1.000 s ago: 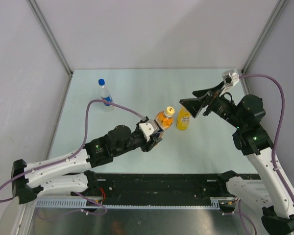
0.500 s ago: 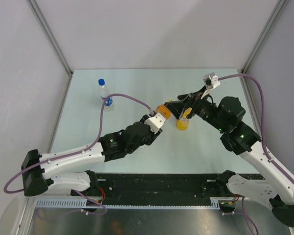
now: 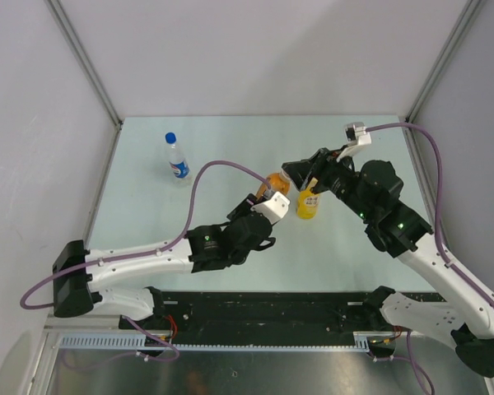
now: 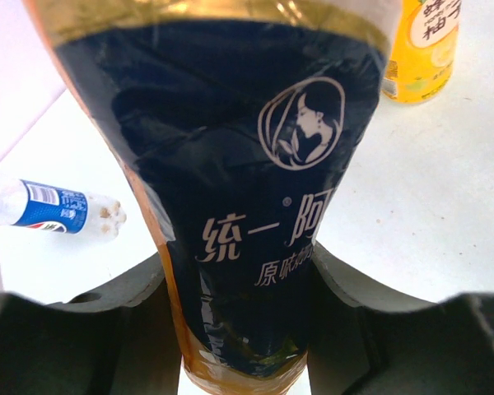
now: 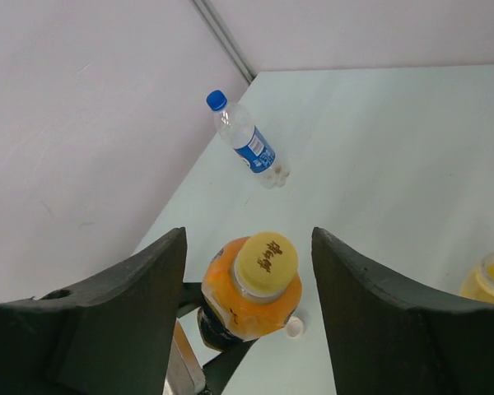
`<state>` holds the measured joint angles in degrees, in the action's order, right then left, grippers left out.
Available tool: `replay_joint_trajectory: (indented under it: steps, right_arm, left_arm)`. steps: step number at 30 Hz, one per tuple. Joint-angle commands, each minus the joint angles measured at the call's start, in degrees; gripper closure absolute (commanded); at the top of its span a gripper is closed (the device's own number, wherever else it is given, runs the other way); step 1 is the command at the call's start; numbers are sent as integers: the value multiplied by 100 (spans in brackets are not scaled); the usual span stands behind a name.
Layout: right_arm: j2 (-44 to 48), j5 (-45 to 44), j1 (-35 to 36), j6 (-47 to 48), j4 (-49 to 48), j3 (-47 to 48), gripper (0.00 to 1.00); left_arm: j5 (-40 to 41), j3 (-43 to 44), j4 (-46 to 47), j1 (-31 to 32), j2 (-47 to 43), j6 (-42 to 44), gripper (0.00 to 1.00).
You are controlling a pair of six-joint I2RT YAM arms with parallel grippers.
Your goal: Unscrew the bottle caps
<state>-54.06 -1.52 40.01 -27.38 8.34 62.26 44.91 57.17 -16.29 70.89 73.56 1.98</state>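
Observation:
My left gripper (image 4: 247, 329) is shut on the lower body of the dark-labelled orange bottle (image 4: 255, 189), holding it off the table (image 3: 214, 140) and tilted. Its yellow-orange cap (image 5: 266, 263) sits between the fingers (image 5: 140, 304) of my right gripper (image 5: 247, 243), which is open with a gap on each side of the cap. From above, the right gripper (image 3: 296, 174) meets the held bottle (image 3: 273, 183) at mid-table. The tall yellow bottle (image 3: 308, 203) stands just right of them with its neck open (image 5: 490, 278). The clear water bottle (image 3: 176, 158) stands far left with its blue cap (image 5: 216, 99) on.
A small white cap (image 5: 294, 327) lies loose on the table under the held bottle. Grey walls and a metal corner post (image 3: 86, 66) close in the table on the left, back and right. Purple cables (image 3: 206, 169) arc over both arms.
My right arm swung left and brought its jaws around the yellow-orange cap while narrowing them. My left arm lowered the orange bottle slightly.

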Motion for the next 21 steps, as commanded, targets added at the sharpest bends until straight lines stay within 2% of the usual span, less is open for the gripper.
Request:
replay_joint_trajectory:
  steps: [1,8,15,17,21]
  right_arm:
    - [-34,-232,8,-258,-56,103,36]
    - [-112,-243,-6,-347,76,109,45]
    - [-241,-75,-13,-386,38,108,50]
    - [-244,-61,-11,-397,43,106,57]
    - [-226,-40,-15,-425,14,102,76]
  left_arm:
    - [572,341,-44,104,56,52,100]
    - [594,388,-96,158,51,39,100]
    - [611,450,-140,209,105,33,100]
    - [604,452,-151,213,106,31,100]
    - [537,452,-162,219,106,31,100]
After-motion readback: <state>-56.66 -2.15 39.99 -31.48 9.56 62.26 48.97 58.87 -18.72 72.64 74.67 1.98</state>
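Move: The orange bottle's pale cap is almost between the right fingertips: about 1 cm ahead, 2 cm to the left and 2 cm below the hand point. The left gripper holding that bottle is some 3 cm back, 9 cm left and 16 cm down. The uncapped yellow bottle stands about 9 cm ahead, 7 cm right and 28 cm lower. From the left hand, the cap is roughly 4 cm ahead, 7 cm right and 14 cm up. The right fingers come onto both sides of the orange bottle's cap and pinch it, closing from about two-thirds open to roughly a third. On the way the right hand sinks about 2 cm over the cap, easing about 1 cm forward and left while its fingers tip down some 5 degrees. The left hand stays in place and keeps its grip on the bottle. ##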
